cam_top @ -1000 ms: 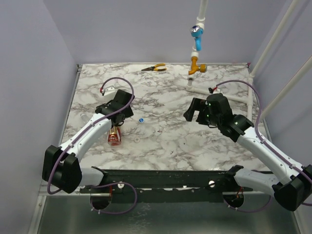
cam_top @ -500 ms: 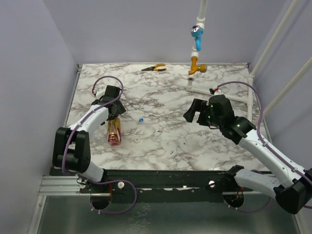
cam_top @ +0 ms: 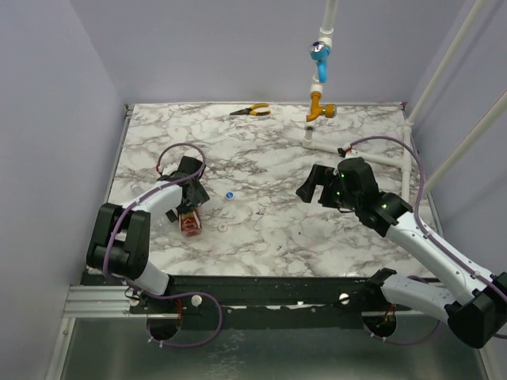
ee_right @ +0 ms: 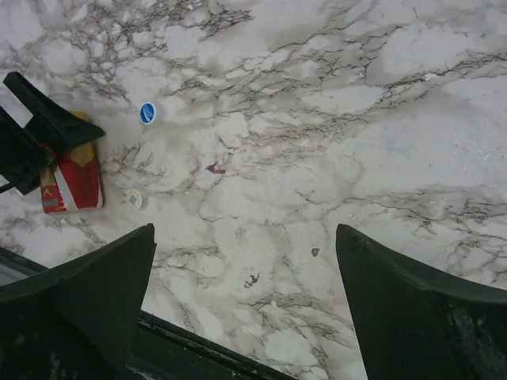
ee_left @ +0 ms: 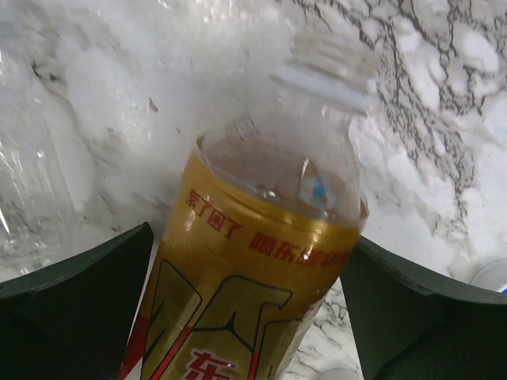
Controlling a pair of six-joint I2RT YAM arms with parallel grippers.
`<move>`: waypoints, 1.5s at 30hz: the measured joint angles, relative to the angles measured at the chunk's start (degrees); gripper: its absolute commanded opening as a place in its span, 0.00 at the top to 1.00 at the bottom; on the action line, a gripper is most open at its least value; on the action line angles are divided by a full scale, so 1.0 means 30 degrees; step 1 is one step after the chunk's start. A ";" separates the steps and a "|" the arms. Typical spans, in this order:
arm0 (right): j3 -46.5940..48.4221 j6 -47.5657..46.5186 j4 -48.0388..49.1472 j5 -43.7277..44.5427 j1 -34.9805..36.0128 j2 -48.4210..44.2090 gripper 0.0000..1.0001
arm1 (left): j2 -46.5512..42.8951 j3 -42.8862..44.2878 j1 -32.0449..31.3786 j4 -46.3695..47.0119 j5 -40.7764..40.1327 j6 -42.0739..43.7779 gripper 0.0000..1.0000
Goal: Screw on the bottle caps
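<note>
The bottle (ee_left: 253, 277), clear with a gold and red label, lies on the marble table with its threaded neck (ee_left: 329, 63) bare. My left gripper (ee_left: 247, 237) is open, its jaws standing on either side of the bottle's body. From above, the left gripper (cam_top: 190, 202) sits right over the bottle (cam_top: 190, 224). A bright blue cap (cam_top: 230, 194) lies just to its right, and a white cap (cam_top: 223, 226) lies nearer the front. My right gripper (ee_right: 245, 229) is open and empty above bare marble, with the blue cap (ee_right: 147, 113), white cap (ee_right: 134, 199) and bottle (ee_right: 71, 182) off to its left.
Orange-handled pliers (cam_top: 250, 111) lie at the back edge. A light-blue valve handle (cam_top: 319, 52) with an orange fitting (cam_top: 319, 107) hangs on a white pipe at the back right. A black rail (cam_top: 269, 289) runs along the table's front edge.
The left arm has folded back toward its base and its gripper has come down around the bottle. The right arm has hardly moved.
</note>
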 measured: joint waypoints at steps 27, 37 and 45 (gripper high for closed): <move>0.3840 -0.0430 0.2798 0.1545 0.7125 1.1825 0.36 | -0.3461 0.0707 -0.1144 -0.2346 -0.1064 0.1144 0.53; 0.9384 -0.1399 0.3184 0.2164 0.9457 1.8061 0.43 | -0.5399 0.2244 -0.1144 -0.4007 -0.1705 0.2280 0.51; 1.2641 -0.1909 0.2849 0.2404 0.9748 2.1048 0.45 | -0.6747 0.2739 -0.1137 -0.5100 -0.2040 0.2769 0.50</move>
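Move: The bottle lies between the left hand's open fingers, its middle at pad height and about 1 cm right; a clear bottle lies some 9 cm left and 2 cm ahead of that hand. For the right hand, the white cap is about 29 cm left, level fore-and-aft and 18 cm below; the blue cap lies roughly 10 cm farther out than the white cap and 2 cm to its right. Left grips the bottle, rising about 12 cm; right, narrowing, sweeps 27 cm left and down towards the white cap. ##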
